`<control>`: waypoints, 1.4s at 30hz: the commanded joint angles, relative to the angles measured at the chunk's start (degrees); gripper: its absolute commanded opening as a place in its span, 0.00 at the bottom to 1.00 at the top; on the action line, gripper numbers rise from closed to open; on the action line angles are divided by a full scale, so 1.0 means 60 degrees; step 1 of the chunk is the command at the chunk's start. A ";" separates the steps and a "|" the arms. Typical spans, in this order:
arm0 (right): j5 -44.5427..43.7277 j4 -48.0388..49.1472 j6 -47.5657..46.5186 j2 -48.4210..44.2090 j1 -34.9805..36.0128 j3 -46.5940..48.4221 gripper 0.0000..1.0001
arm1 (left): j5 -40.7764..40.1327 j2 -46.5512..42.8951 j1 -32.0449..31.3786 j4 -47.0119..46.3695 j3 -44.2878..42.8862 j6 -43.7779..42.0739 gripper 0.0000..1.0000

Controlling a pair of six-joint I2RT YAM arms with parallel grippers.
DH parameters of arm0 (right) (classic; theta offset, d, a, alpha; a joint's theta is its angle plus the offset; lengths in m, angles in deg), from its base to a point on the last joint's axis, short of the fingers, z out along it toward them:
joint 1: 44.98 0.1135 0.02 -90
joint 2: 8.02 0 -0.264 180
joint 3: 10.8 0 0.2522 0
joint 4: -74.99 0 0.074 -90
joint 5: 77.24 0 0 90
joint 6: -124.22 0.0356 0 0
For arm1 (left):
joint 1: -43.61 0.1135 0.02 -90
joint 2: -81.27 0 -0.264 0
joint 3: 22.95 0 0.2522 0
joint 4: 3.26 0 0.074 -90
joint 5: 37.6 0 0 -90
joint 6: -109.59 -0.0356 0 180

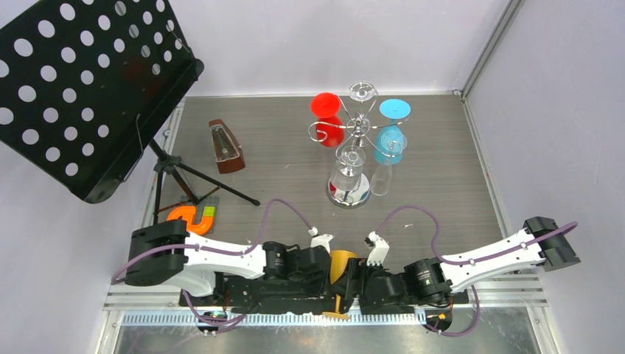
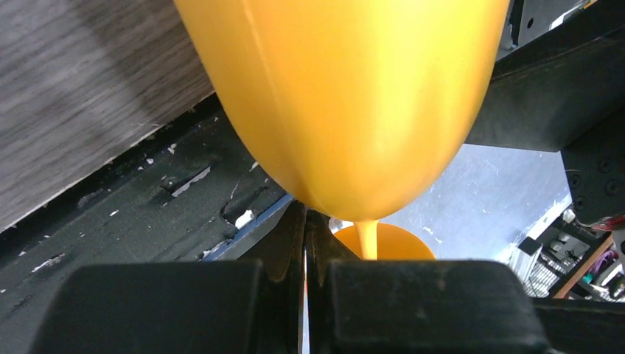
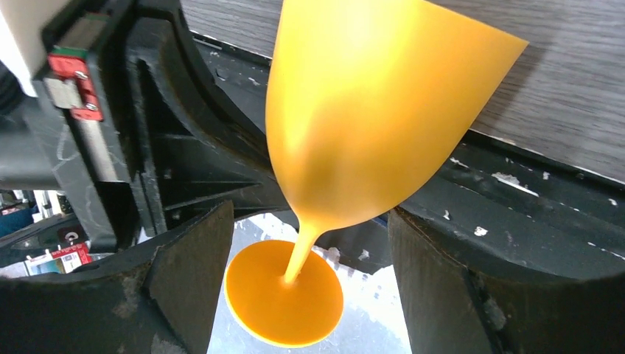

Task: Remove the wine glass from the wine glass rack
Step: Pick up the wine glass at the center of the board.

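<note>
An orange wine glass (image 1: 340, 265) lies at the table's near edge between my two arms, its foot (image 1: 335, 315) on the silvery strip. It is off the wine glass rack (image 1: 359, 127), a chrome wire stand at the back centre. Red (image 1: 325, 116), blue (image 1: 390, 139) and clear (image 1: 349, 174) glasses hang on that stand. My left gripper (image 2: 306, 221) is shut and empty, its tips just under the orange bowl (image 2: 346, 96). My right gripper (image 3: 313, 254) is open, one finger on each side of the orange stem (image 3: 301, 254), touching neither side.
A black perforated music stand (image 1: 81, 81) on tripod legs (image 1: 184, 181) fills the left. A brown metronome (image 1: 227, 147) stands on the table behind it. An orange curved piece (image 1: 189, 217) lies by my left arm. Walls close off the back and the right.
</note>
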 commanded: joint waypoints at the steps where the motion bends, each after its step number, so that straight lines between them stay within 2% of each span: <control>1: -0.0072 -0.0178 0.0287 0.0089 0.0077 -0.0046 0.82 | -0.0864 -0.0338 -0.0033 0.0458 -0.0422 -0.0221 0.00; 9: 0.0327 0.0893 0.0474 0.0730 0.0077 -0.0365 0.82 | -0.2993 -0.1493 -0.0022 0.3492 -0.0923 -0.0717 0.00; 15: 0.0475 0.1819 0.0491 0.1596 0.0086 -0.0278 0.78 | -0.3625 -0.2150 -0.0027 0.4336 -0.0891 -0.0819 0.00; 17: 0.0485 0.2011 0.0528 0.1801 0.0084 -0.0290 0.74 | -0.3645 -0.2321 -0.0033 0.4362 -0.0777 -0.0806 0.00; 23: 0.0409 0.2372 0.0766 0.2094 0.0092 -0.0399 0.54 | -0.3699 -0.2769 -0.0029 0.4418 -0.0340 -0.0685 0.00; 28: 0.0346 0.2376 0.0854 0.2260 0.0092 -0.0403 0.36 | -0.3904 -0.3270 -0.0024 0.4575 -0.0083 -0.0578 0.00; 34: 0.0159 0.2095 0.0666 0.2291 0.0092 -0.0308 0.19 | -0.4243 -0.3669 -0.0021 0.5029 -0.0090 -0.0569 0.00; 37: -0.0025 0.1894 0.0416 0.2109 0.0091 -0.0212 0.07 | -0.4370 -0.3886 0.0019 0.5256 -0.0207 -0.0640 0.00; 41: -0.0386 0.1628 -0.0232 0.1672 0.0092 -0.0154 0.06 | -0.4583 -0.4302 0.0116 0.5626 -0.0457 -0.0851 0.01; 42: -0.0484 0.1492 -0.0533 0.1593 0.0092 -0.0085 0.06 | -0.4659 -0.4394 0.0154 0.5705 -0.0503 -0.0926 0.04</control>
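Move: Standing nearly upright between the two grippers at the table's front edge, the yellow wine glass has its middle about 2 cm left of the right hand, 1 cm back and 2 cm lower. From the shut left fingers it lies roughly 2 cm right, 1 cm back and 2 cm higher. The rack stands some 32 cm ahead of the right hand and 2 cm right, its flute about 31 cm ahead and 11 cm right, both somewhat higher. Sinking about 3 cm with its wide-open fingers astride the glass, and easing a little back, the right hand then shifts some 2 cm left and closes to pinch the stem just under the bowl. Meanwhile the left hand, fingers still shut, withdraws about 10 cm left, 6 cm forward and 4 cm up from the glass, its fingertips swinging forward some 20 degrees. ##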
